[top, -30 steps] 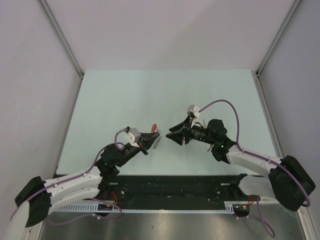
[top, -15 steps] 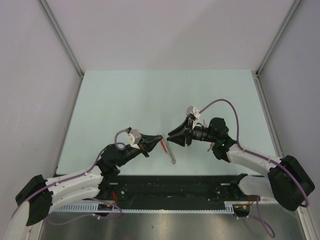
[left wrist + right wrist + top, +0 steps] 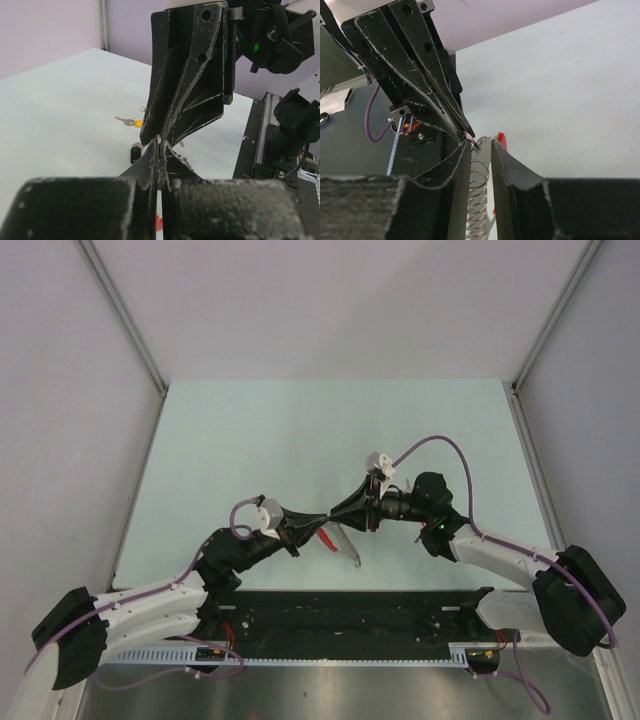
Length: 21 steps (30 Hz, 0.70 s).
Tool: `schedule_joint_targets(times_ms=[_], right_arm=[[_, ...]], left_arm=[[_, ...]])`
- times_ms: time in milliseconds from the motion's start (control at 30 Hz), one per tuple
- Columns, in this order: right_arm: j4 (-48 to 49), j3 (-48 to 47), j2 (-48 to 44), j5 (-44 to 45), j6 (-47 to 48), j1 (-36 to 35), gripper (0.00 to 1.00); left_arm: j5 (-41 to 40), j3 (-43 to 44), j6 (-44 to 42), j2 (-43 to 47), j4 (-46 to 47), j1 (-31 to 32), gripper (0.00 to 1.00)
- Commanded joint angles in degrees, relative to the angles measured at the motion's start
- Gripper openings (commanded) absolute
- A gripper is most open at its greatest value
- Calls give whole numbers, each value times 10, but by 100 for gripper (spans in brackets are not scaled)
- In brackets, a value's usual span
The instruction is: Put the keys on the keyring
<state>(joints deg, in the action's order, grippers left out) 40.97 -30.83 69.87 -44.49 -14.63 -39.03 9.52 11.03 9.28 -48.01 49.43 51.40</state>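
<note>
My left gripper (image 3: pixel 322 522) is shut on a thin metal ring of the keyring (image 3: pixel 346 545), pinched at its tips (image 3: pixel 158 144). The keyring hangs below those tips, its silver row of rings (image 3: pixel 479 186) beside its red arc (image 3: pixel 502 140). My right gripper (image 3: pixel 337 514) meets the left one tip to tip. Its jaws (image 3: pixel 481 145) stand a narrow gap apart, with the silver rings showing in that gap. On the table behind, the left wrist view shows a yellow-headed key (image 3: pixel 136 123) and a black-headed key (image 3: pixel 135 152). A red-headed key also shows on the table by the right gripper's wrist.
The pale green table (image 3: pixel 250 440) has grey walls at the left, right and back. A black rail (image 3: pixel 350 612) runs along its near edge between the arm bases. The right arm's purple cable (image 3: pixel 440 445) loops above its wrist.
The keyring has swung from above the left gripper's tips to hang below them. The right gripper has come in to the left and its jaws have narrowed. The left gripper has edged right.
</note>
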Motion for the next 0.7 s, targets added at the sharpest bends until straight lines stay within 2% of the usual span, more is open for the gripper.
schedule_joint_targets(times_ms=[0,100,133,233,300,367,433,500,667], right_arm=[[16,-26,4,-11,14,-7,26],[14,-28,9,-13,15,-8,18],[13,-29,10,-14,16,-8,11],[2,-33,9,-12,23,-6,0],[-15,-39,5,-6,39,-4,0],[-67,-55,-3,11,59,-2,0],[-147,-75,-10,34,106,-1,0],[-199,-108,-11,79,137,-3,0],[-373,-189,16,182,220,-9,0]], left_arm=[[15,23,11,-3,53,0,0],[14,23,13,-5,56,0,0],[13,24,13,-5,57,0,0],[-1,24,13,-2,48,0,0],[-26,29,10,3,25,-1,0],[-41,33,12,8,5,-5,9],[-65,42,14,21,-36,-10,28],[-80,55,15,41,-70,-16,39],[-126,108,4,64,-210,-28,55]])
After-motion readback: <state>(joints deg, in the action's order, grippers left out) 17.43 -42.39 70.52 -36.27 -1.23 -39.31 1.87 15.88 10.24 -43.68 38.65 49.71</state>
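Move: Right at the right gripper's tips, about 1 cm to its left and level with it, is the keyring's wire loop, with the keyring's body hanging some 6 cm below it. The left fingers still pinch this loop, about 1 cm to the right of their own hand point. On the table roughly 17 cm below the right hand, the black key lies about 9 cm ahead and 12 cm right, the yellow key about 15 cm ahead and 19 cm right. Closing from partly open, the right fingers pinch the loop while both hands stay nearly still. Then the left fingers open to about half and let go, that hand drawing forward, left and up off the loop, some 3–4 cm in all. The right hand keeps its pinch and goes about 4 cm forward, rolling some 10 degrees so its left side dips and turning slightly clockwise. ##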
